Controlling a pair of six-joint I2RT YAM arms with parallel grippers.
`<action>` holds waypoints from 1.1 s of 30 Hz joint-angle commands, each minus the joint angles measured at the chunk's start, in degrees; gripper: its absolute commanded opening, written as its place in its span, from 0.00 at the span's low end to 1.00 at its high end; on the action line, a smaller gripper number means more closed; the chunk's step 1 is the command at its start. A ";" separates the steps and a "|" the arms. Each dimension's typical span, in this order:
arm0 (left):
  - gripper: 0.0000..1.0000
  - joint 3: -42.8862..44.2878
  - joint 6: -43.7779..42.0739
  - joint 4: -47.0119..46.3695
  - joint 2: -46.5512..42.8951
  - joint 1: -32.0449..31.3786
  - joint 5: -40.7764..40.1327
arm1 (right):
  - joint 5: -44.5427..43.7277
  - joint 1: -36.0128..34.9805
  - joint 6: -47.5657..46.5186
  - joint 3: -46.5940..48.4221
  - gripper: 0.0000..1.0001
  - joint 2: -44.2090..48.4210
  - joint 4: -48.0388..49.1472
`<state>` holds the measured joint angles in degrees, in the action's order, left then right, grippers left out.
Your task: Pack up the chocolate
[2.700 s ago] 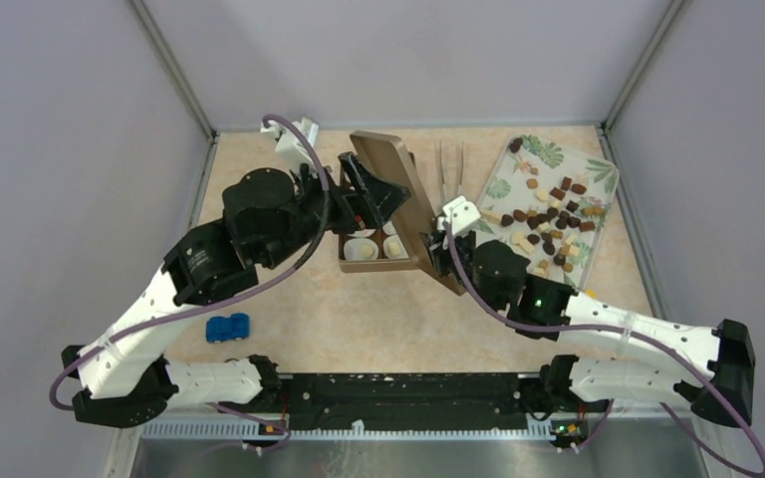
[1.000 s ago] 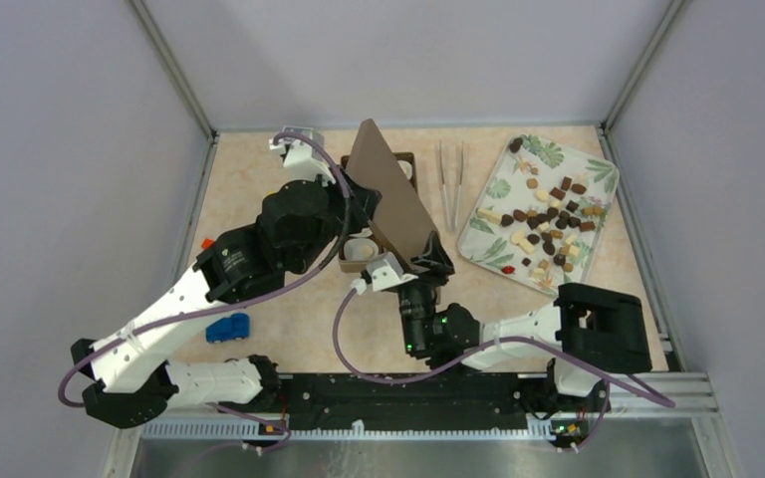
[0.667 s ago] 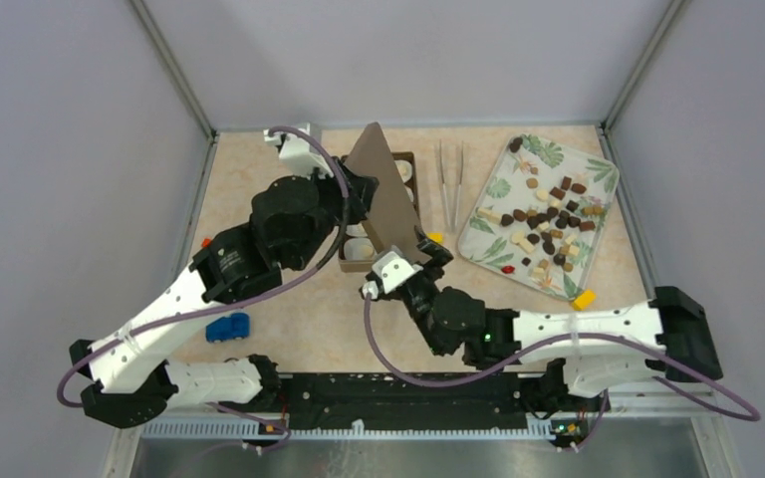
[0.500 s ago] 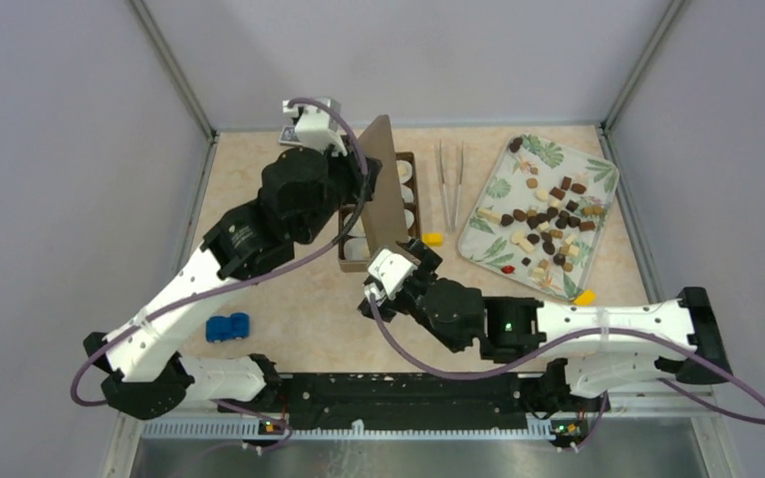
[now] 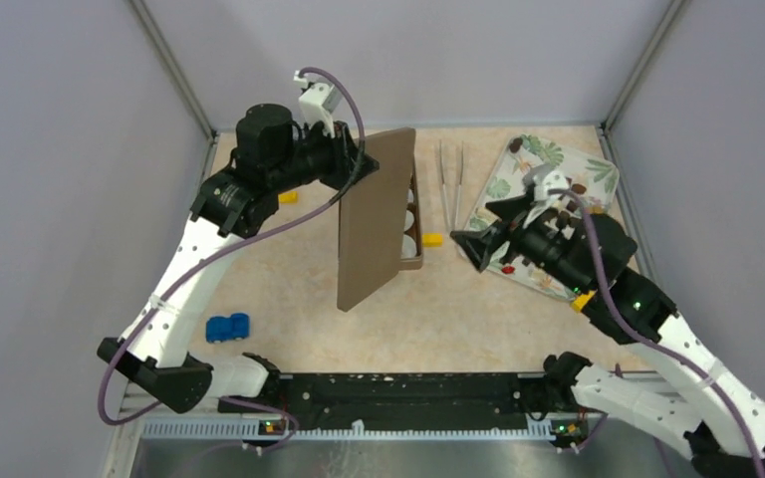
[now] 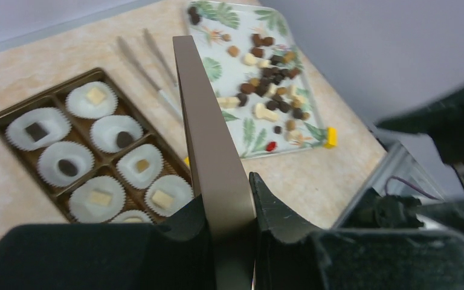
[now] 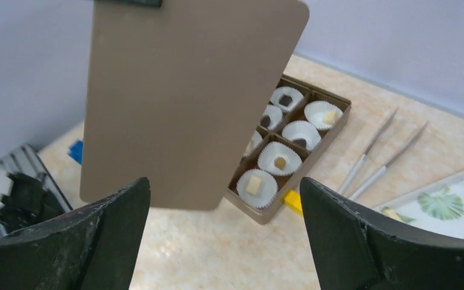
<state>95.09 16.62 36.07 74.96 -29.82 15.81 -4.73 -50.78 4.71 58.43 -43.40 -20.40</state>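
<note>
My left gripper (image 5: 357, 164) is shut on one end of the flat brown lid (image 5: 374, 221) and holds it in the air, tilted over the open brown box (image 5: 413, 261). In the left wrist view the lid (image 6: 208, 139) stands edge-on between the jaws of the left gripper (image 6: 226, 193). The box (image 6: 12, 113) has white paper cups, each with a chocolate piece (image 6: 96, 95). Many loose chocolate pieces (image 5: 556, 214) lie on the leaf-patterned tray (image 5: 503, 184). My right gripper (image 5: 476, 227) is open and empty between box and tray, and its right wrist view (image 7: 226, 241) faces the lid (image 7: 187, 103) and box (image 7: 332, 124).
Metal tweezers (image 5: 448, 184) lie between box and tray. Yellow blocks lie by the box (image 5: 431, 239), near the left arm (image 5: 289, 197) and at the tray's near edge (image 5: 583, 301). A blue toy (image 5: 227, 327) sits front left. Grey walls enclose the table.
My left arm has lifted the lid higher and turned it flatter over the box. My right gripper has left the lid's lower end and moved right toward the tray, open.
</note>
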 commanded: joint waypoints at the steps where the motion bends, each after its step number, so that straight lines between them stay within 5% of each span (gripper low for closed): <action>1: 0.00 -0.08 -0.28 -8.91 -4.98 1.54 20.88 | 35.12 20.02 14.13 -5.19 0.91 -1.27 11.09; 6: 0.00 -0.31 1.81 -10.73 -7.07 2.47 25.80 | 54.48 30.84 28.37 -16.46 0.91 -4.59 38.66; 21: 0.00 -5.59 15.14 -26.58 -7.81 5.08 40.62 | 64.78 30.73 38.11 -28.96 0.91 -8.44 69.42; 26: 0.00 -6.80 16.27 -28.50 -7.23 5.38 41.01 | 70.43 29.55 51.71 -31.35 0.89 -14.32 91.73; 33: 0.00 -8.55 17.81 -31.15 -6.61 5.87 41.02 | 70.31 27.30 65.46 -31.38 0.57 -23.02 111.29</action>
<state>86.63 32.60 11.53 68.20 -24.53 55.94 64.38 -22.52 59.68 26.96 -63.40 71.16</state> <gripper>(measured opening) 0.254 0.638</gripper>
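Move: The left hand still holds the lid by its left edge; its middle is about 4 cm back, 2 cm right and 8 cm below that hand. From the open right hand, the lid's middle is some 8 cm ahead, 16 cm left and 3 cm lower. The chocolate box lies 26 cm ahead of the right hand, 16 cm left; the yellow block 21 cm ahead, 4 cm left; both some 33 cm below. Left draws the lid back and up 10 cm, turning clockwise; right dips forward, retreats leftward, closing around its edge. ##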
